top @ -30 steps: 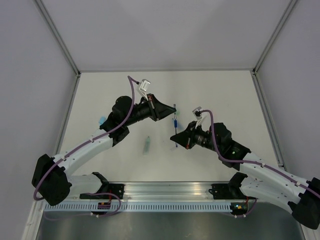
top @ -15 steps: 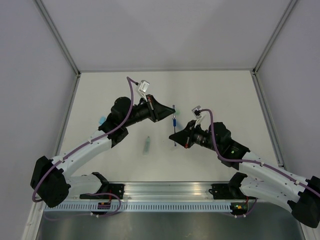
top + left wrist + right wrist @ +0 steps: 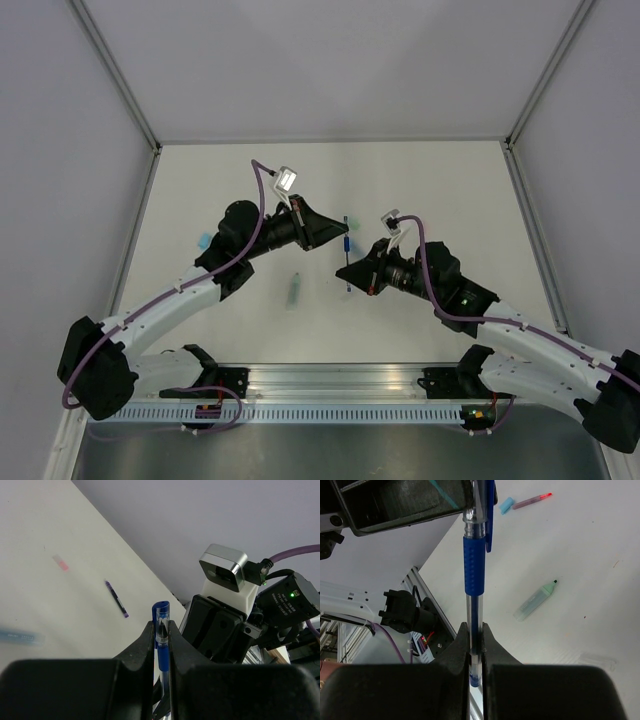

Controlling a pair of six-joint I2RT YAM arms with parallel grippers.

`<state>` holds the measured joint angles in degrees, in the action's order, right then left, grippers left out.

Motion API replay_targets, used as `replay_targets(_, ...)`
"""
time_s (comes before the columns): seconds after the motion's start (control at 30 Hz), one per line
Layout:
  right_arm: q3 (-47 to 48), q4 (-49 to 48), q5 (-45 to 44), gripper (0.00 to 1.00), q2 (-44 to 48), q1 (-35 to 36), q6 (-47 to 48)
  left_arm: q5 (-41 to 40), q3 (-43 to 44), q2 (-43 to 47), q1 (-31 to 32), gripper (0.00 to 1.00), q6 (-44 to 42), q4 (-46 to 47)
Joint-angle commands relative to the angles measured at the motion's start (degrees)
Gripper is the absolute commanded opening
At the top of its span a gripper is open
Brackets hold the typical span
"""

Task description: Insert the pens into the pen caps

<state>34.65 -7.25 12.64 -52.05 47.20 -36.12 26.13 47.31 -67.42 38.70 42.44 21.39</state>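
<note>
A blue pen hangs above the table between my two grippers. My right gripper is shut on its clear barrel, below the blue grip. My left gripper is shut on a clear pen cap with a blue clip, and the pen's dark tip sits inside that cap. From above, the left gripper and right gripper face each other along the pen. On the table lie a red-pink pen, a dark purple pen, a light blue cap and a pink cap.
A mint green tube with a dark tip lies on the white table near the left arm. Grey walls close in the back and both sides. A metal rail with the arm bases runs along the near edge.
The left gripper has moved slightly nearer with the cap. The right gripper has edged left with the pen. Both grips are unchanged.
</note>
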Motion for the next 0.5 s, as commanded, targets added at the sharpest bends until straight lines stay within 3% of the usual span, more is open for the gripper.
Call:
replay_targets(0.0,3.75,-2.60,-1.92,0.00,0.20,-0.09,0.35,3.66,-1.69,1.67,0.15,0.02,-1.92,1.90)
replay_targets(0.1,4.63,-1.37,-1.83,0.00,-0.07,-0.18,0.96,4.10,-2.40,1.76,0.15,0.04,-1.65,2.61)
replay_targets(0.33,4.28,-0.49,0.63,0.00,0.81,0.26,1.40,3.05,0.32,2.29,0.15,0.42,-1.65,0.06)
replay_targets(0.47,3.58,-0.14,1.06,0.00,1.60,0.52,1.49,2.00,3.57,1.59,0.06,0.51,-2.36,-2.57)
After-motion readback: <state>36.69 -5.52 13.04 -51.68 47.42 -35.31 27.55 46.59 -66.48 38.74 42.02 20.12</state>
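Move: The pen cap is pinched between the left fingertips and already sits over the pen's tip. From there the pen's middle is about 3 cm back and 4 cm down. The cap lies some 5 cm ahead of the right fingers, which grip the pen's lower end, and 8 cm above them. On the table, roughly 30 cm below the left hand, the green marker is 13 cm left and 3 cm ahead; the blue marker is 17 cm ahead, 3 cm right. Ease the left gripper back about 1 cm, still pinching the cap while the right hand nudges the pen up into it, then open the left fingers to about half and let them sink slightly around the cap. Keep the right pinch shut on the pen's lower end and raise the pen about 1 cm in all. ##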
